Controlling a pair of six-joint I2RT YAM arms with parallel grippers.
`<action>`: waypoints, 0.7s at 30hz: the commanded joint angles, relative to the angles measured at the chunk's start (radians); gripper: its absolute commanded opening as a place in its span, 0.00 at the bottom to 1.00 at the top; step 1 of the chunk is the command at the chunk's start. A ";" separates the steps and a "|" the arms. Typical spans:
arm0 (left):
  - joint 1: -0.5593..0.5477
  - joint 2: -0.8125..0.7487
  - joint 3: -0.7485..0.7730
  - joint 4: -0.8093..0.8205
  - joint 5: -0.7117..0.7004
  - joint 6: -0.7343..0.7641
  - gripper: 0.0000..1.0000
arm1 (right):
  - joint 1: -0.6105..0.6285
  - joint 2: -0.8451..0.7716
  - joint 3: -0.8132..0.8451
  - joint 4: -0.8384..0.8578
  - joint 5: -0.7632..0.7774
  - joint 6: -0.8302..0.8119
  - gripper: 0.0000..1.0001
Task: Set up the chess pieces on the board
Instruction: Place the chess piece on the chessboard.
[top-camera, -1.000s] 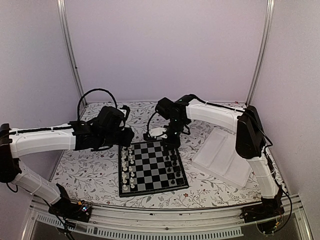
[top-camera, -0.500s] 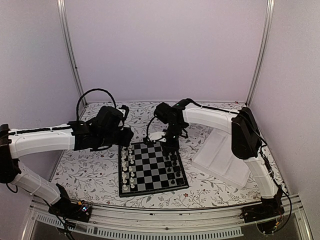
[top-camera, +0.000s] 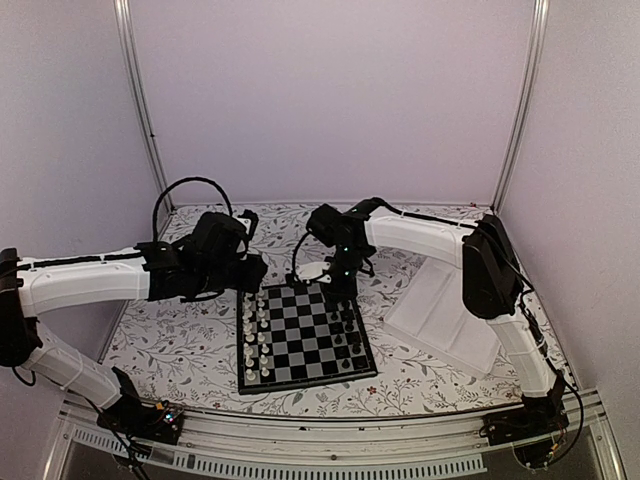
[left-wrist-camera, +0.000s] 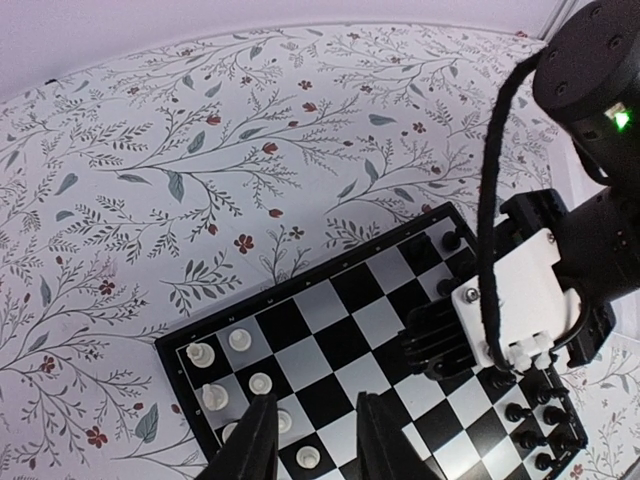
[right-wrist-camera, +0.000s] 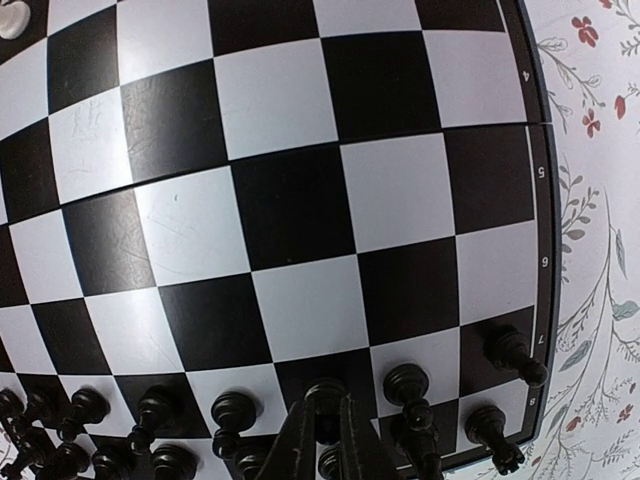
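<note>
The board (top-camera: 300, 342) lies mid-table, with white chessmen (top-camera: 255, 335) along its left side and black chess pieces (top-camera: 350, 330) along its right. My right gripper (top-camera: 338, 290) is low over the far right corner. In the right wrist view the right gripper (right-wrist-camera: 325, 412) is opening just at a black pawn (right-wrist-camera: 325, 392), in line with the row of black pieces (right-wrist-camera: 230, 410) near the board's edge (right-wrist-camera: 535, 250). My left gripper (left-wrist-camera: 315, 405) hovers open over the board's (left-wrist-camera: 340, 330) far left part, above the white pieces (left-wrist-camera: 240, 340), holding nothing.
A white ridged tray (top-camera: 445, 310) lies to the right of the board. The flower-patterned tablecloth (top-camera: 180, 345) covers the table. In the left wrist view the right arm's wrist and its black cable (left-wrist-camera: 495, 220) hang over the board's right side.
The right arm has shifted slightly left and lower over the board's far right corner. The left arm has stayed where it was.
</note>
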 joint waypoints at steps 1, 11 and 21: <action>0.017 0.008 -0.012 0.027 0.012 0.007 0.30 | 0.004 0.034 0.018 0.011 0.020 0.011 0.12; 0.021 0.022 0.001 0.029 0.015 0.017 0.30 | 0.005 -0.053 0.049 -0.019 -0.029 0.020 0.27; 0.041 0.049 0.123 -0.059 -0.018 0.130 0.33 | -0.013 -0.209 0.086 -0.071 0.025 0.015 0.35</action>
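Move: The black pawn is already on the board between the right fingertips, its middle about 1 cm below the hand point. Similar pawns stand about 3 cm farther out and 3 cm nearer, in line with it; a back-row black piece stands 3 cm to its right. From the left hand the pawn lies about 15 cm to the right, roughly level in reach and 14 cm lower. The right fingers open, letting go of the black pawn, then the hand rises about 5 cm off the board. ##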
